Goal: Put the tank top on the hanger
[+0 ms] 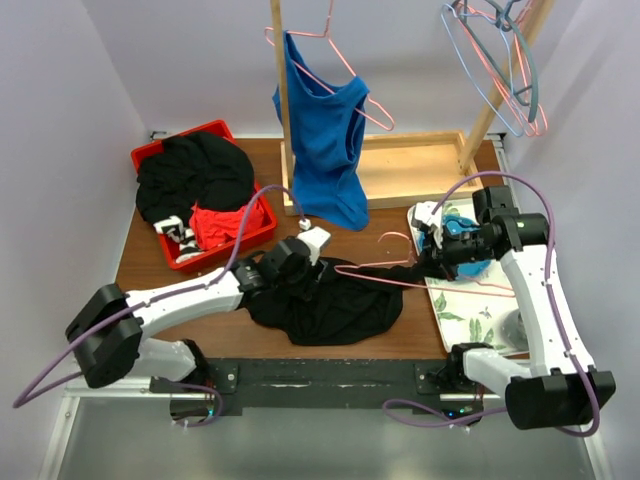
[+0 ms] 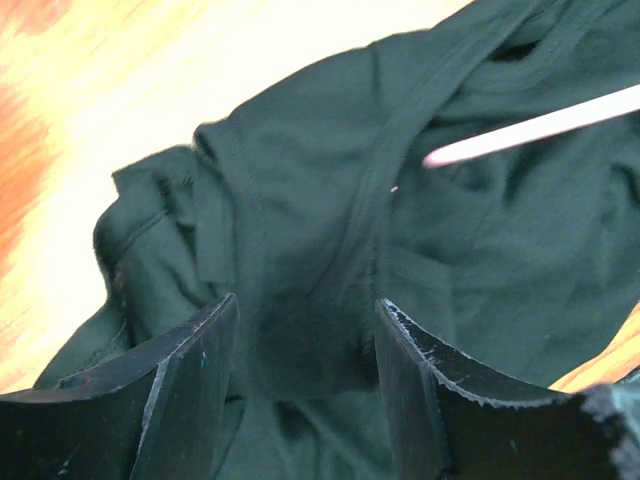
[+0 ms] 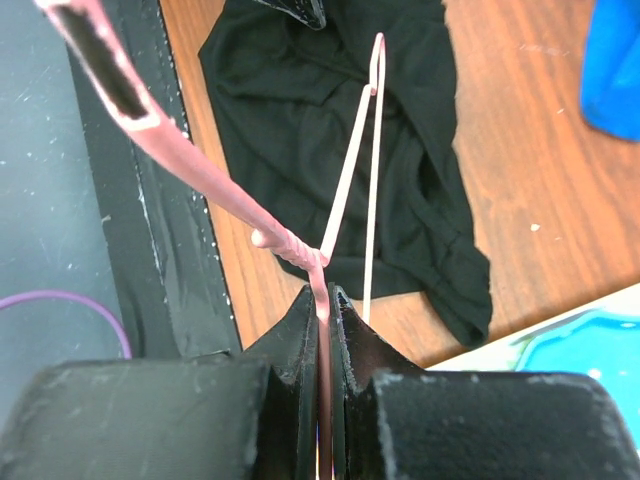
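Note:
The black tank top lies crumpled on the brown table near the front edge. The thin pink hanger lies across its right side, with one end reaching over the fabric. My right gripper is shut on the hanger's wire just below the twisted neck, with the tank top beyond it. My left gripper is down on the top's left side. In the left wrist view it is open, its fingers straddling a fold of the fabric. The hanger's wire shows at the upper right.
A red bin at the back left holds a black garment heap and red cloth. A blue top hangs on a pink hanger from a wooden rack. Teal and pink hangers hang at the top right. A floral mat lies at the right.

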Robot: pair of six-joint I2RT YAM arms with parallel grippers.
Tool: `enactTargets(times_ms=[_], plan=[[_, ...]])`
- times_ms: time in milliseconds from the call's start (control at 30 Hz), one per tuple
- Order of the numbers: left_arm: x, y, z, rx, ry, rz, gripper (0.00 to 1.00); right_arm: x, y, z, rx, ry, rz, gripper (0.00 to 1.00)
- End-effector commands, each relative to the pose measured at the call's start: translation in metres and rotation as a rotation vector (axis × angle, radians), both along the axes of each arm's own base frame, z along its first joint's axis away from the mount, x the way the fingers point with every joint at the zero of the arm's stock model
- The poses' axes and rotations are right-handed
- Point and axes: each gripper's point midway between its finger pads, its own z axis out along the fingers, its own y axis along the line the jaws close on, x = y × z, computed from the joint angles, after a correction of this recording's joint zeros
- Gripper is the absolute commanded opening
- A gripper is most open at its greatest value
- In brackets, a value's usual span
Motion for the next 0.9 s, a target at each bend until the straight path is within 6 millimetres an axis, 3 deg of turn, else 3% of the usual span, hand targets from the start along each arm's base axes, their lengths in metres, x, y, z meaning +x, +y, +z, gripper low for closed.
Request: enactTargets(times_ms=[0, 133, 267, 400, 633, 867], plan=[[0.018, -0.007, 0.018, 0.058, -0.082, 0.051, 0.61, -0.015, 0.002, -0.007, 0.019, 0.082, 0.022, 0.00], [0.022, -0.007, 0.012, 0.121, -0.086, 0.069, 0.58, -0.014, 0.002, -0.015, 0.020, 0.107, 0.030, 0.00], [0.022, -0.009, 0.010, 0.133, -0.080, 0.060, 0.25, -0.016, 0.008, -0.018, 0.055, 0.137, 0.064, 0.00], [0.020, -0.013, 0.014, 0.116, -0.073, 0.040, 0.01, -0.014, 0.012, -0.018, 0.070, 0.156, 0.100, 0.00], [0.017, -0.024, 0.041, 0.015, -0.098, 0.014, 0.00, -0.001, 0.024, -0.021, 0.066, 0.155, 0.146, 0.00], [0.010, -0.030, 0.059, -0.066, -0.096, -0.008, 0.00, 0.030, 0.037, -0.018, 0.053, 0.130, 0.167, 0.00]])
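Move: Just behind the left hand, the black tank top lies on the table with its middle about 4 cm back, 6 cm to the right and 2 cm below. The near end of the pink hanger hangs some 8 cm to that hand's right, 3 cm ahead and 4 cm above. From the right hand, which holds the hanger, the tank top is roughly 26 cm left, 5 cm back and 14 cm down. The blue plate is about 8 cm ahead and 8 cm right, equally low. Dipping about 1 cm while edging a little forward and right, the left hand shuts its half-open fingers on a fold of the tank top, then rises some 3 cm, staying shut. The right hand keeps its grip on the hanger and lowers it nearly 4 cm, then swings it about 3 cm left, turning some 10 degrees counter-clockwise and bringing its free end towards the left fingertips. ##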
